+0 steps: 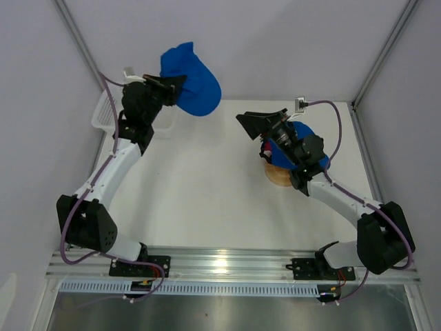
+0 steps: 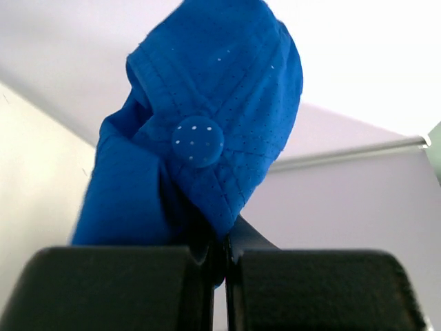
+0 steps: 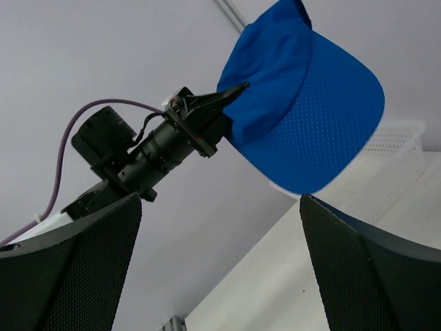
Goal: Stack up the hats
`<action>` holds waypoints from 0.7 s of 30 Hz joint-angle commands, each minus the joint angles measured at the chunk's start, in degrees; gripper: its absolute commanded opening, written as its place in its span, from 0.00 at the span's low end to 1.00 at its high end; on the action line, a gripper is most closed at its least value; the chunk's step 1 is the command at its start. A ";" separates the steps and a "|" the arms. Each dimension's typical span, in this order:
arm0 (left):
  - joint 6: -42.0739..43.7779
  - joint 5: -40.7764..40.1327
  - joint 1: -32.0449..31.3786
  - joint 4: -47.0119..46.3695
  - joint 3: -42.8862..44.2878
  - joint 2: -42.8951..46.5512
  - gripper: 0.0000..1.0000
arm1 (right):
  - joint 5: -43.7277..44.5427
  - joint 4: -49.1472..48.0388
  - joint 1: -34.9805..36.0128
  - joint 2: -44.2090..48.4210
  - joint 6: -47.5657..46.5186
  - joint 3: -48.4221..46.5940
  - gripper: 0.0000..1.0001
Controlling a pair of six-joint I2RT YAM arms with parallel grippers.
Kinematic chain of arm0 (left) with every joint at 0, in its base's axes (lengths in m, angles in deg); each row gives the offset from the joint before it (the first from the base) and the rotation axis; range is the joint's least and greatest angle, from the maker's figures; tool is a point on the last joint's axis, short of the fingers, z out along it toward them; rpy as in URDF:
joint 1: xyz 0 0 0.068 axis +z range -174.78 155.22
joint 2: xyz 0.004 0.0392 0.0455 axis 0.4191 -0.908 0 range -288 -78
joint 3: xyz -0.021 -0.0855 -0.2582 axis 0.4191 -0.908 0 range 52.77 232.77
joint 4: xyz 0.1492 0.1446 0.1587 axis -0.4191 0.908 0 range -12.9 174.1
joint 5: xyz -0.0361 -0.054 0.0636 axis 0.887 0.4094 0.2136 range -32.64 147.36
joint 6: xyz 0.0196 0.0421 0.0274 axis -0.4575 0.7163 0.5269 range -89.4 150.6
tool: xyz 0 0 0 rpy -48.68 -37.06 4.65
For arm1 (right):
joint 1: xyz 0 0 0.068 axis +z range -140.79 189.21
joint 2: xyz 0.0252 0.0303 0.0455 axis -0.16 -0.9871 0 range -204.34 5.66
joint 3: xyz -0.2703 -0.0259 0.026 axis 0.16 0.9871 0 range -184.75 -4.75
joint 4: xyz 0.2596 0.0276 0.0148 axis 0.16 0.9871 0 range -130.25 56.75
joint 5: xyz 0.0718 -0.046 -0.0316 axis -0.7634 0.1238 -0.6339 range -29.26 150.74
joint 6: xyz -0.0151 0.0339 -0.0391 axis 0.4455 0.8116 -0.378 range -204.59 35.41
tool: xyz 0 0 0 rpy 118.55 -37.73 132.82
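My left gripper is shut on a royal blue hat and holds it in the air at the far left, brim pointing right. In the left wrist view the hat hangs from the pinched fingers, its top button visible. It also shows in the right wrist view. My right gripper is open and empty, raised over the table, pointing left toward the held hat. Behind it another blue hat sits on a round wooden stand, with a sliver of magenta beneath it. The right arm hides most of that stack.
A white mesh basket stands at the far left edge, under the left arm; it also shows in the right wrist view. Grey walls enclose the white table on three sides.
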State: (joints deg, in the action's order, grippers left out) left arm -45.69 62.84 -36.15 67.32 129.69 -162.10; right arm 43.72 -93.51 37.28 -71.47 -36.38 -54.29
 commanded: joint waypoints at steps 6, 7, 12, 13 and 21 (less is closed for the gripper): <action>-16.61 0.24 -8.57 -4.01 -5.38 7.89 0.01 | 0.57 -14.69 0.49 -5.24 7.52 0.67 0.99; -16.87 0.06 -8.84 -4.28 -6.51 9.20 0.01 | 1.54 -12.51 0.92 -4.71 7.34 1.19 1.00; -22.04 0.75 -9.45 -9.71 -13.02 12.72 0.01 | 9.98 -5.55 2.42 -0.14 8.66 4.89 0.99; -23.36 1.20 -9.54 -11.12 -14.94 13.08 0.01 | 10.51 -5.63 2.68 0.21 9.09 5.24 0.99; -28.73 6.56 -12.00 -16.05 -17.07 11.41 0.01 | 12.62 -3.87 6.46 -1.45 7.07 1.91 0.99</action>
State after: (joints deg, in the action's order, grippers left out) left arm -70.26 65.83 -47.28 57.79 112.58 -150.62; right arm 53.95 -97.16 42.86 -72.49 -28.65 -49.15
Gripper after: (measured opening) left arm 0.012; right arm 0.993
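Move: The blue hat already pinched in my left hand has its middle about 4 cm to that hand's right and 1 cm ahead. The hat stack on its stand, where it's bound, lies some 36 cm right, 10 cm back and 18 cm lower; the white bin is 15 cm ahead, 23 cm left, far below. From my empty right hand the held hat is some 12 cm ahead and 15 cm left, barely higher, the stack 2 cm ahead, 17 cm right and 17 cm lower. I bring the held hat brim-first to my open right gripper: my left hand stays level and travels about 9 cm back and 7 cm right, rolling its left side down some 25 degrees while swinging clockwise. My right hand sinks about 3 cm, tilting slightly, fingers staying wide open; whether they touch the brim can't be seen. ##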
